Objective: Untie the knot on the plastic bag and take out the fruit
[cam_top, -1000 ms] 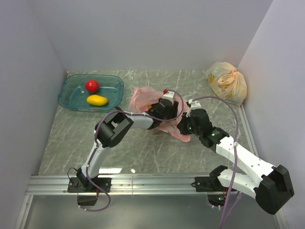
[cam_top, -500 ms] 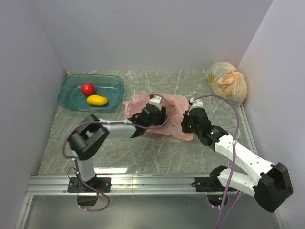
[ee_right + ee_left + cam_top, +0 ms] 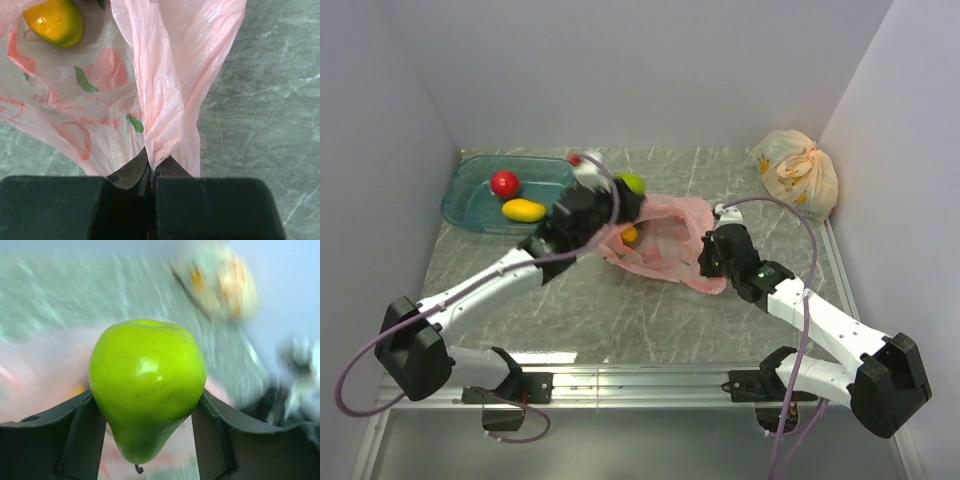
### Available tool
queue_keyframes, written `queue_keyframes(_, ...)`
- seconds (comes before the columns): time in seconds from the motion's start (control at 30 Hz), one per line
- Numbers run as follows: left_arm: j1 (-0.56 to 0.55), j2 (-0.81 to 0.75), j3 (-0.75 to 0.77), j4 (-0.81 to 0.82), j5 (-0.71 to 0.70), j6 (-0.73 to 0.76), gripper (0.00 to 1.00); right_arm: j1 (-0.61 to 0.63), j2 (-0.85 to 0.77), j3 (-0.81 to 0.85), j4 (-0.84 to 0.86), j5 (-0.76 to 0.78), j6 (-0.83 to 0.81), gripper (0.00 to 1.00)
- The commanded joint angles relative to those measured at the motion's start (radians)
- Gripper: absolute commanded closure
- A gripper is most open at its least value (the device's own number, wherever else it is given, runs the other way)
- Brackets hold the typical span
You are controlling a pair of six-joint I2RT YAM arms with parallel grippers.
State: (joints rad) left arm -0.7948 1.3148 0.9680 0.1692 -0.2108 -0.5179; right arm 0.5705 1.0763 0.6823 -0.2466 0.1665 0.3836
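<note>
My left gripper (image 3: 625,192) is shut on a green pear (image 3: 634,183), held in the air above the left end of the pink plastic bag (image 3: 670,235). In the left wrist view the pear (image 3: 147,380) sits stem down between both fingers (image 3: 75,432). The bag lies open and slack on the table, with an orange-yellow fruit (image 3: 630,235) inside it. My right gripper (image 3: 712,262) is shut on a bunched fold at the bag's right end. The right wrist view shows that fold (image 3: 160,100) pinched in the jaws and the orange-yellow fruit (image 3: 54,20) beyond.
A clear blue tub (image 3: 470,165) stands at the back left holding a red apple (image 3: 504,183) and a yellow oblong fruit (image 3: 524,210). A pale yellow bag with orange print (image 3: 796,172) sits tied in the back right corner. Walls close in on three sides.
My left arm has come up out of the pink bag with the green pear and swung back and left, toward the tub. The right gripper has kept its hold on the bag.
</note>
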Motion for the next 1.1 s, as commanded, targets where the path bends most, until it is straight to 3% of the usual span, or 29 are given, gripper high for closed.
queue_keyframes(0.0,0.199,-0.02,0.127,-0.137,-0.058,-0.062,0.99,-0.003,-0.004,-0.006,0.033,-0.021,-0.012,1.0)
queue_keyframes(0.2,0.523,0.139,0.284,-0.335,-0.085,-0.157,0.97,0.0,-0.018,-0.017,0.041,-0.047,-0.023,1.0)
queue_keyframes(0.33,0.643,0.286,0.313,-0.307,-0.065,-0.185,0.93,0.002,-0.018,-0.017,0.043,-0.064,-0.028,1.0)
queue_keyframes(0.47,0.706,0.414,0.394,-0.319,-0.088,-0.169,0.82,0.002,-0.024,-0.015,0.04,-0.078,-0.035,1.0)
queue_keyframes(0.5,0.716,0.437,0.411,-0.326,-0.097,-0.153,0.72,0.002,-0.026,-0.015,0.041,-0.079,-0.037,1.0)
queue_keyframes(0.57,0.721,0.492,0.452,-0.342,-0.111,-0.134,0.56,0.003,-0.027,-0.015,0.04,-0.078,-0.037,1.0)
queue_keyframes(0.6,0.726,0.503,0.462,-0.349,-0.107,-0.131,0.33,0.005,-0.027,-0.015,0.04,-0.078,-0.037,1.0)
queue_keyframes(0.7,0.726,0.497,0.465,-0.358,-0.088,-0.139,0.05,0.003,-0.027,-0.012,0.035,-0.078,-0.04,1.0)
queue_keyframes(0.87,0.707,0.354,0.376,-0.399,-0.045,-0.18,0.01,0.003,-0.024,-0.007,0.036,-0.059,-0.045,1.0)
queue_keyframes(0.97,0.628,0.218,0.27,-0.405,-0.065,-0.174,0.01,0.003,-0.026,-0.007,0.04,-0.062,-0.043,1.0)
queue_keyframes(1.07,0.472,0.068,0.154,-0.398,-0.137,-0.16,0.01,0.003,-0.033,-0.004,0.043,-0.064,-0.046,1.0)
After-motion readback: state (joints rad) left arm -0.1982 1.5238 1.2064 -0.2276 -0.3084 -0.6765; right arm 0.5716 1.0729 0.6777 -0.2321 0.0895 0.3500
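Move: The green pear is already in the left hand. It is bound for the free spot in the blue box, about 28 cm left, 20 cm ahead and 21 cm below. In the box the red fruit lies some 35 cm left and 21 cm ahead of that hand, the mango 30 cm left and 14 cm ahead. The bag's yellow fruit sits 7 cm ahead, 22 cm below. From the right hand the spot is roughly 47 cm left, 23 cm ahead, 9 cm lower. Leftwards and forward in a fast arc, about 30 cm across, the left hand carries the green pear from above the bag to the box, first rising slightly, then sinking steeply while turning some 50 degrees counter-clockwise and tipping down. Over the free spot its fingers open wide and let go, then it draws up, back and right. The right hand keeps pinching the bag's edge. ##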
